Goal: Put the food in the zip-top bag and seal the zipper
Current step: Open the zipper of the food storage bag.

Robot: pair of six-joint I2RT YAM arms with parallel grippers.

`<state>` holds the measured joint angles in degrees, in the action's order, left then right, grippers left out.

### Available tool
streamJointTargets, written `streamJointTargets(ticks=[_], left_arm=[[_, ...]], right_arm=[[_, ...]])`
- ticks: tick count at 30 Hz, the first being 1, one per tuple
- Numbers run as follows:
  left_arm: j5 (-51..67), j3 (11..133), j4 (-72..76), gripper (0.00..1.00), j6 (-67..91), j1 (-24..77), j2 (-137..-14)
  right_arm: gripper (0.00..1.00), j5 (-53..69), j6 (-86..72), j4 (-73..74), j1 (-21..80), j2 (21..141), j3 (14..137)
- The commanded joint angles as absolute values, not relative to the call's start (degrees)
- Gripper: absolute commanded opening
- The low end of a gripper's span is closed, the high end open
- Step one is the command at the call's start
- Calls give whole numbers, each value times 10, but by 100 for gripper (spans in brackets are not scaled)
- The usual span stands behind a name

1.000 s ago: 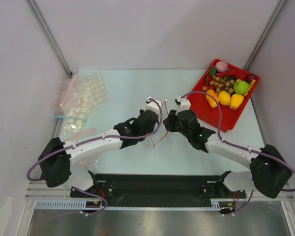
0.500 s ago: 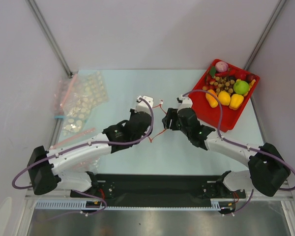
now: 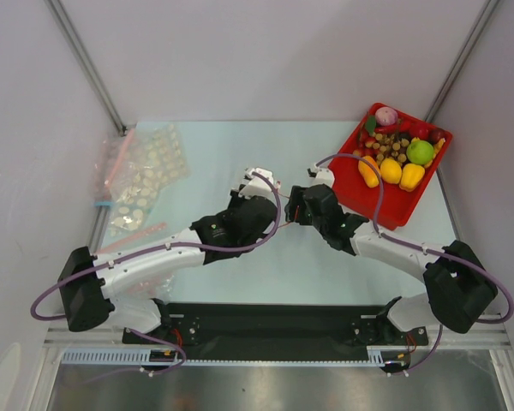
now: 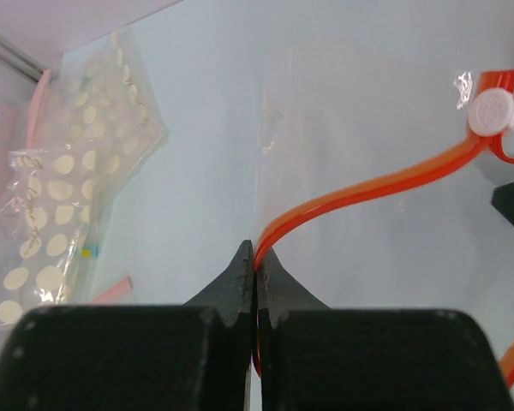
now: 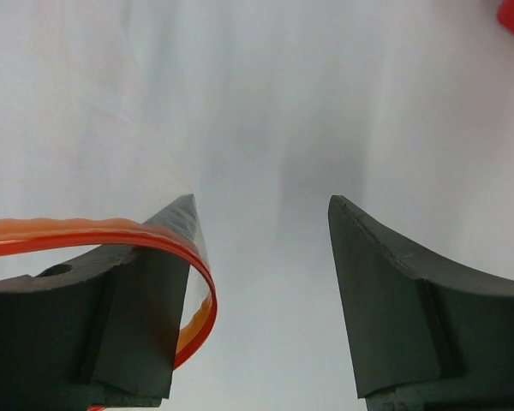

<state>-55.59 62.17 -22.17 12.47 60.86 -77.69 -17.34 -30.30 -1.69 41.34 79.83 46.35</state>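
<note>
The zip-top bag (image 4: 325,128) is clear, and its red-orange zipper (image 4: 360,193) carries a white slider (image 4: 493,110) at the far end. My left gripper (image 4: 255,257) is shut on the zipper, near table centre in the top view (image 3: 265,184). My right gripper (image 5: 261,205) stands open just right of it (image 3: 295,205). The zipper (image 5: 86,233) loops over its left finger (image 5: 128,308), and nothing sits between the fingers. The food (image 3: 391,170) lies in a red tray (image 3: 385,218) at the back right: orange, yellow, green, red and purple pieces with brown clusters.
A pile of clear dotted bags (image 3: 141,175) with pink and blue strips lies at the back left, also in the left wrist view (image 4: 60,197). Metal frame posts (image 3: 86,60) run along both back sides.
My right gripper has opened and let go of the zipper strip. My left arm swung left and partly back, still shut on the strip.
</note>
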Motion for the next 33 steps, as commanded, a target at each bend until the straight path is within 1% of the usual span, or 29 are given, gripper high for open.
streamJointTargets(ticks=[1, 8, 10, 12, 13, 18, 21, 27, 33], left_arm=[[-621, 646, -243, 0, 120, 609, -759], [-660, 642, -249, 1, 122, 610, -760], [-656, 651, -253, 1, 123, 611, -774], [-641, 657, -254, 1, 123, 618, -783], [-632, 657, -246, 1, 121, 621, -791], [-527, 649, -200, 2, 107, 621, -805], [-526, 661, -213, 1, 114, 621, -826], [-529, 664, -213, 1, 115, 621, -838], [-525, 673, -221, 1, 116, 621, -855]], right_arm=[[67, -217, -320, -3, 410, 797, 485], [66, -235, -321, -3, 410, 795, 484], [66, -221, -317, -4, 410, 798, 484], [67, -174, -303, -22, 410, 798, 484], [68, -141, -298, -32, 411, 799, 483], [74, -91, -268, -61, 417, 788, 474], [80, -59, -262, -88, 419, 783, 463], [87, -20, -258, -112, 422, 778, 454], [88, -16, -258, -122, 422, 747, 439]])
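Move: My left hand already pinches one orange lip of the bag's zipper. The white slider lies roughly 7 cm to its right and 3 cm ahead, a little lower. From my half-open right hand, the loose orange lip curls round the left finger, about 2 cm to the left and level fore and aft. The slider is some 4 cm left of that hand, 2 cm ahead and slightly higher. The red tray stands about 20 cm to its right and 9 cm farther out, lower. I first draw my hands slightly apart, the left still pinching its lip, then bring them together. My left hand goes about 4 cm right and 4 cm down; my right goes some 5 cm left, a little back and up, turning about 20 degrees counter-clockwise and opening wider. Its left finger stays in the loop of zipper, between the two lips. ##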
